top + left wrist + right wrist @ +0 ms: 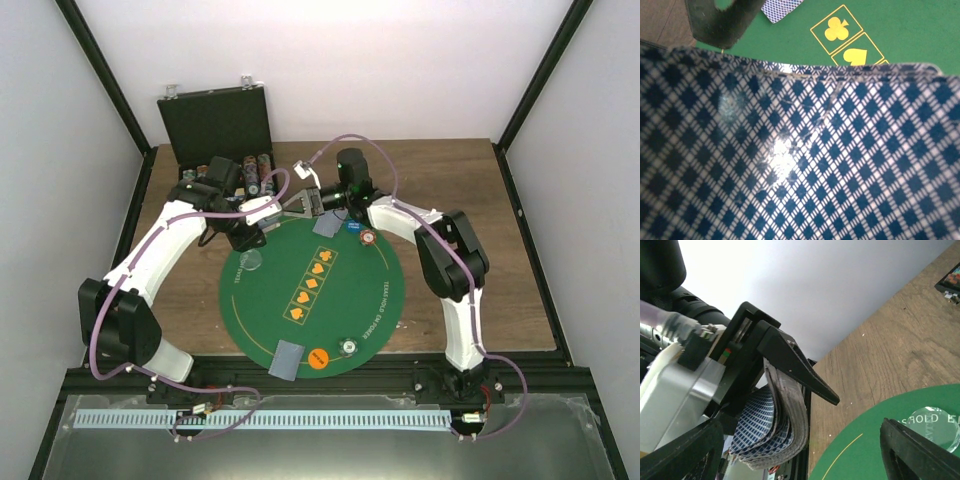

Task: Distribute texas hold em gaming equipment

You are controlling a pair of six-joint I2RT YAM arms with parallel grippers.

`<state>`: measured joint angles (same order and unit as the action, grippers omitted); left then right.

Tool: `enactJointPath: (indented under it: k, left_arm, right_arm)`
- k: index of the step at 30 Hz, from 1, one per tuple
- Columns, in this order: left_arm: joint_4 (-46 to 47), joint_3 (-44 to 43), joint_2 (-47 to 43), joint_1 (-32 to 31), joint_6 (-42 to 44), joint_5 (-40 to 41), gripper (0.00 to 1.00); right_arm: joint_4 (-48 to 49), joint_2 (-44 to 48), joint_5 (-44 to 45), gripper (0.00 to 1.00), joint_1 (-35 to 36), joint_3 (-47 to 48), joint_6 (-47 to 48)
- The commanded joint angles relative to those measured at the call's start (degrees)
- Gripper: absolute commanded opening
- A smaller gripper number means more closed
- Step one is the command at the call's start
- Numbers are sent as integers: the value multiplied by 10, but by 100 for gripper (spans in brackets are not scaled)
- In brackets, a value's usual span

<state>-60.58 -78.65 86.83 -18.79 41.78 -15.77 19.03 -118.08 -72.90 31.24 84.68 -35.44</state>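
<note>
My left gripper [252, 228] is shut on a thick deck of playing cards [772, 427], which bows between its fingers [795, 365]. In the left wrist view the deck's blue diamond back [805, 160] fills the picture and hides those fingers. My right gripper [292, 207] stands open just right of the deck, with the deck between its fingertips [917, 450] but not gripped. On the green mat [340, 300] lie a card [326, 226] at the far edge and another card [287, 358] at the near edge. Blue [352, 227], red-and-white [369, 238], clear [252, 262], orange [318, 358] and silvery [347, 346] chips are spread around them.
An open black case [215, 120] with rows of chips stands at the back left of the wooden table [470, 200]. Black frame posts rise at both back corners. The mat shows printed suit symbols [310, 285] down its middle.
</note>
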Motion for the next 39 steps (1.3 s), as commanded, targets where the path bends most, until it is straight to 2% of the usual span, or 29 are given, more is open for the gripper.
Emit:
enactJointPath:
  k: [1,5,9,11,17,25,32,34,39]
  left_arm:
    - [-2,-15,-8,-2,0,-12,47]
    - [-4,-16,-9,-2,1,-15,47]
    - [-2,-14,-7,-3,0,-16,47]
    - [0,-13,-5,-3,-1,-15,47]
    - [6,-13,-1,-4,-3,-9,47]
    - [10,-11,0,-4,-2,-2,47]
    - [14,-16,3,-4,-7,-4,46]
    - [13,-18,2,-4,-8,-4,46]
    - [14,-11,-3,-4,-7,0,44]
  right_arm:
    - [69,-30,1,84,13,20,-66]
    - [115,-51,-4,75,15,38,-111]
    - [198,-67,-12,75,15,35,-190]
    - [207,-72,-8,75,18,38,-204]
    - [159,-85,-5,79,32,61,-181]
    - [142,-85,-35,84,35,71,-169]
    - [-36,-88,16,85,47,119,-45]
    - [-44,-91,20,81,48,118,-39]
    - [-81,-75,38,60,34,111,-13]
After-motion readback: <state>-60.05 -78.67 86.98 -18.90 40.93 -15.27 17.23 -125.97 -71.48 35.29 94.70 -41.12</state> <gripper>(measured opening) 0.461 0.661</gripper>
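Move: The right hand, fingers pointing left, has the card deck that the left hand holds about 5 cm to its left, some 3 cm back and 3 cm lower; the deck sits between the left hand's own fingers, practically at its hand point. On the mat roughly 22 cm below the right hand, the dealt cards lie about 10 cm right and 4 cm ahead, and the clear disc about 9 cm left and 6 cm back. The right hand eases left about 4.5 cm towards the deck, dipping some 2 cm on the way in and coming half back up with a slight roll of the wrist, so that its fingers straddle the cards with one across the near face and the other behind. They narrow, widen again, then start closing from nearly wide open to about two thirds near the end, and seem to touch the pack, while the left hand stays put and keeps its grip. ##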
